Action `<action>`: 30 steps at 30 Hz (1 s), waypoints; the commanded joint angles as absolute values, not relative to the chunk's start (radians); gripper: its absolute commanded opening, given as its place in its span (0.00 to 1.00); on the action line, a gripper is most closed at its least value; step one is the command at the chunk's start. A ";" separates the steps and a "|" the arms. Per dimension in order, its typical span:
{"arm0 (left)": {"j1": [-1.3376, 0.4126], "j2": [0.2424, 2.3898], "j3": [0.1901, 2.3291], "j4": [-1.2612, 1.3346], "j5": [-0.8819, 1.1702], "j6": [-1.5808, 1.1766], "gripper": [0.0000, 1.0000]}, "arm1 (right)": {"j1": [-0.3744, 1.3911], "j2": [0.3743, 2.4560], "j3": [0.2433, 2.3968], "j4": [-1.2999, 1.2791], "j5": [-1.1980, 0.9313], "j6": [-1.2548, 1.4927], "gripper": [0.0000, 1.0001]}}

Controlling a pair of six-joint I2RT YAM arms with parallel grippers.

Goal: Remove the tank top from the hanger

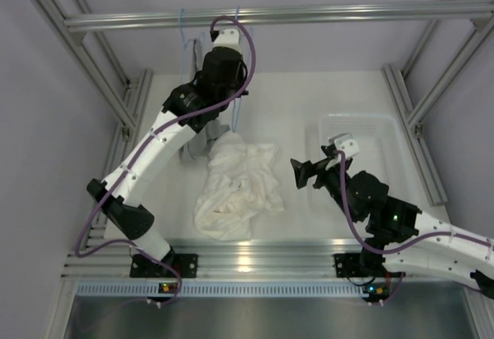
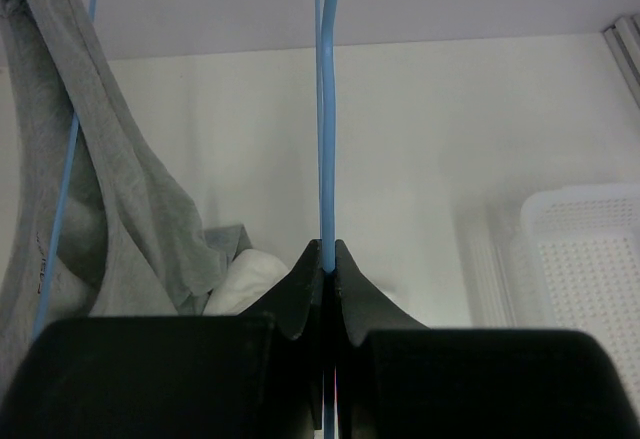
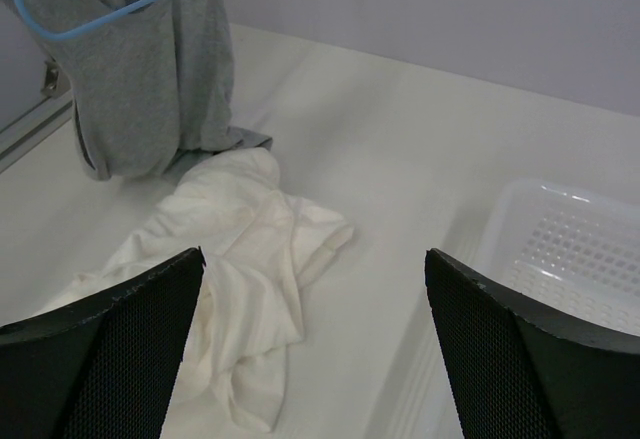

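Note:
The white tank top (image 1: 235,188) lies crumpled on the table, off the hanger; it also shows in the right wrist view (image 3: 230,249) and as a small patch in the left wrist view (image 2: 245,274). The thin light-blue hanger (image 2: 326,139) hangs bare from the top rail, seen edge-on. My left gripper (image 2: 327,259) is shut on its lower part, high at the back of the table. My right gripper (image 3: 312,259) stands open just right of the tank top, with nothing between its fingers; it shows from above too (image 1: 301,173).
A grey tank top (image 3: 140,79) hangs on a second light-blue hanger (image 3: 90,24) left of the held one, its hem touching the table. A white perforated basket (image 1: 363,127) sits at the right. The metal rail (image 1: 309,15) spans the back.

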State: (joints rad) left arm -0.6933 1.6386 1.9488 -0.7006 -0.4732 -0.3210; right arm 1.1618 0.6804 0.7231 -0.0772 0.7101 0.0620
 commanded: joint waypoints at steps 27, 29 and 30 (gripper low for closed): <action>-0.690 1.317 1.678 -0.656 -0.388 -0.406 0.99 | 0.824 1.087 0.749 -0.118 0.229 0.298 0.90; -0.692 1.269 1.623 -0.666 -0.352 -0.419 0.99 | 0.822 1.133 0.750 -0.097 0.206 0.305 0.89; -0.692 1.244 1.603 -0.669 -0.339 -0.422 0.99 | 0.824 1.150 0.753 -0.075 0.201 0.305 0.89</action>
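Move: The left hand still pinches the empty hanger, whose hook is up at the rail, about 9 cm farther out and 10 cm above that hand. The grey garment hangs some 10 cm to its left, 7 cm farther out and 12 cm lower; the loose tank top lies about 4 cm back, 3 cm left and 35 cm below. From the open right hand, the tank top is roughly 13 cm ahead, 15 cm left and 28 cm below, the white basket 23 cm ahead and 20 cm right at table height. Down about 6 cm goes the left hand after a slight reach forward, its fingers opening on the way to let go of the hanger; it then backs off up and leftwards, some 7 cm clear of the rail. The right hand, fingers still wide, sinks 15 cm while edging forward and left towards the tank top, tipping down nearly 30 degrees. ##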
